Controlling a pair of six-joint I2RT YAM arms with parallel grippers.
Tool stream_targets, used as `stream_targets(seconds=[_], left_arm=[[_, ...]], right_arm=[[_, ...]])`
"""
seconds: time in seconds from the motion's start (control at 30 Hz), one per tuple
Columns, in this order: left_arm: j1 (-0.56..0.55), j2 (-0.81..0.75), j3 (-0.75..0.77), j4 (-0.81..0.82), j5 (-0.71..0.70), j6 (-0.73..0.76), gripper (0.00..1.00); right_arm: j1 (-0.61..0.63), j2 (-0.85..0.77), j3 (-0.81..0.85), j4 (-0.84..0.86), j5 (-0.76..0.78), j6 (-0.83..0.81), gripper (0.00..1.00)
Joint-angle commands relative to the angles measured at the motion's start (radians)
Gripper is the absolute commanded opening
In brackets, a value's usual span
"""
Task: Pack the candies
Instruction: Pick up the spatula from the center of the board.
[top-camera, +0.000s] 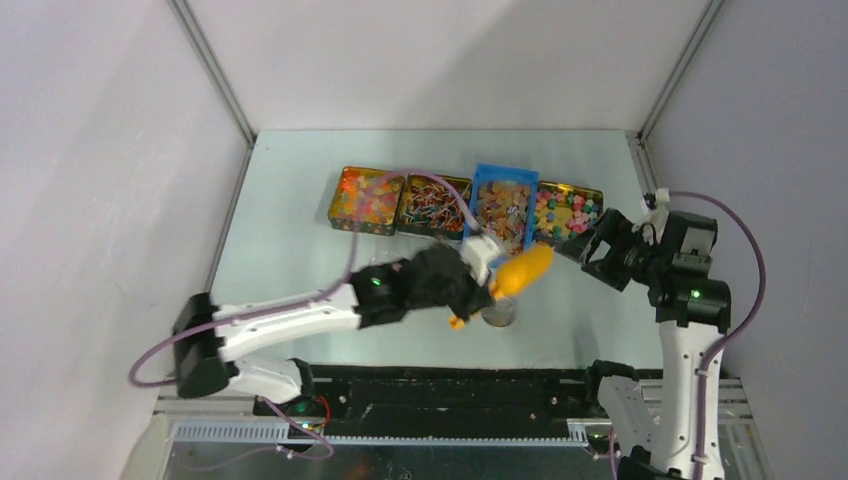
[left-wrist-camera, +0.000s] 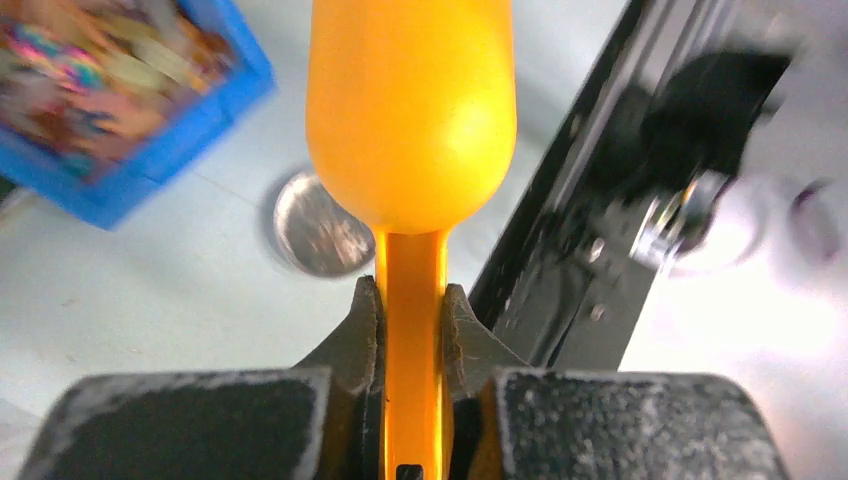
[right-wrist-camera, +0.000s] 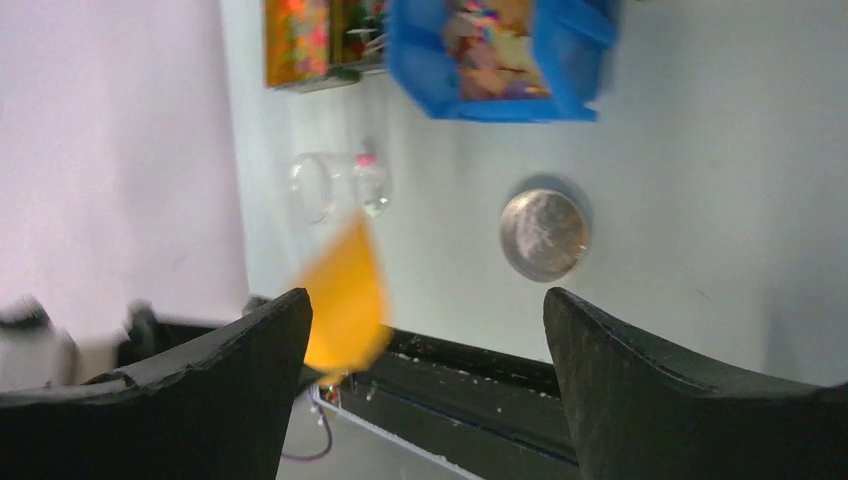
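Note:
The candies fill four containers in a row at the back: a tin of orange and red gummies (top-camera: 365, 200), a tin of lollipops (top-camera: 432, 205), a blue bin (top-camera: 503, 205) of mixed pieces and a tin of pastel sweets (top-camera: 568, 212). My left gripper (left-wrist-camera: 410, 290) is shut on the handle of an orange scoop (left-wrist-camera: 410, 110), held in the air just in front of the blue bin (left-wrist-camera: 120, 100). From above, the scoop (top-camera: 522, 270) points right and away from the left gripper (top-camera: 485, 275). My right gripper (right-wrist-camera: 425, 300) hangs open and empty to the scoop's right (top-camera: 583, 248).
A round silver lid (top-camera: 498, 315) lies on the table below the scoop, also seen in the left wrist view (left-wrist-camera: 320, 225) and the right wrist view (right-wrist-camera: 543, 235). A clear glass jar (right-wrist-camera: 340, 185) stands near it. The black rail (top-camera: 450, 385) runs along the near edge.

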Motion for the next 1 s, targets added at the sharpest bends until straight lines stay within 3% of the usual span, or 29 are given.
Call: stream_targets(seconds=[0.0, 0.17, 0.23, 0.37, 0.53, 0.63, 0.8, 0.97], left_arm=[[0.167, -0.172, -0.048, 0.176, 0.172, -0.233, 0.0], [0.394, -0.219, -0.086, 0.328, 0.358, -0.469, 0.0], [0.46, -0.232, -0.138, 0.502, 0.468, -0.623, 0.0], [0.547, -0.233, -0.238, 0.932, 0.52, -0.958, 0.0], [0.607, -0.16, -0.324, 1.528, 0.439, -1.333, 0.0], [0.61, -0.101, -0.313, 1.723, 0.426, -1.42, 0.0], [0.612, -0.108, -0.327, 1.726, 0.416, -1.425, 0.0], [0.623, -0.125, -0.369, 1.715, 0.395, -1.415, 0.0]], right_arm=[[0.119, 0.032, 0.143, 0.066, -0.02, 0.05, 0.88], [0.355, 0.057, 0.196, 0.141, 0.079, 0.13, 0.87], [0.442, 0.083, 0.197, 0.17, 0.119, 0.152, 0.88], [0.653, 0.129, 0.164, 0.321, 0.172, 0.215, 0.87], [0.859, 0.172, 0.086, 0.61, 0.196, 0.369, 0.87], [0.924, 0.191, 0.034, 0.811, 0.208, 0.422, 0.86], [0.96, 0.214, 0.024, 1.013, 0.207, 0.458, 0.85], [0.97, 0.209, 0.024, 1.08, 0.198, 0.465, 0.83]])
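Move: The spatula's handle is already in the left fingers; the right gripper it is being brought to waits about 17 cm to the left hand's right, 7 ahead and some 6 higher. From the open right hand the spatula's middle lies roughly 13 cm left, 5 back and 7 below. The round lid is 12 cm left of the right hand, level with it fore and aft, 24 lower; the blue tray sits about 11 left, 21 ahead and 22 lower. Swinging the spatula up some 27 cm and about 11 cm left, the left hand keeps its pinch, runs about 11 cm forward and then eases back a little; it rolls roughly 90 degrees until its fingers point right and upward. Meanwhile the open right hand sweeps about 22 cm left and 11 up, levelling and turning counter-clockwise so its fingers close in on the handle's free end, staying open. ##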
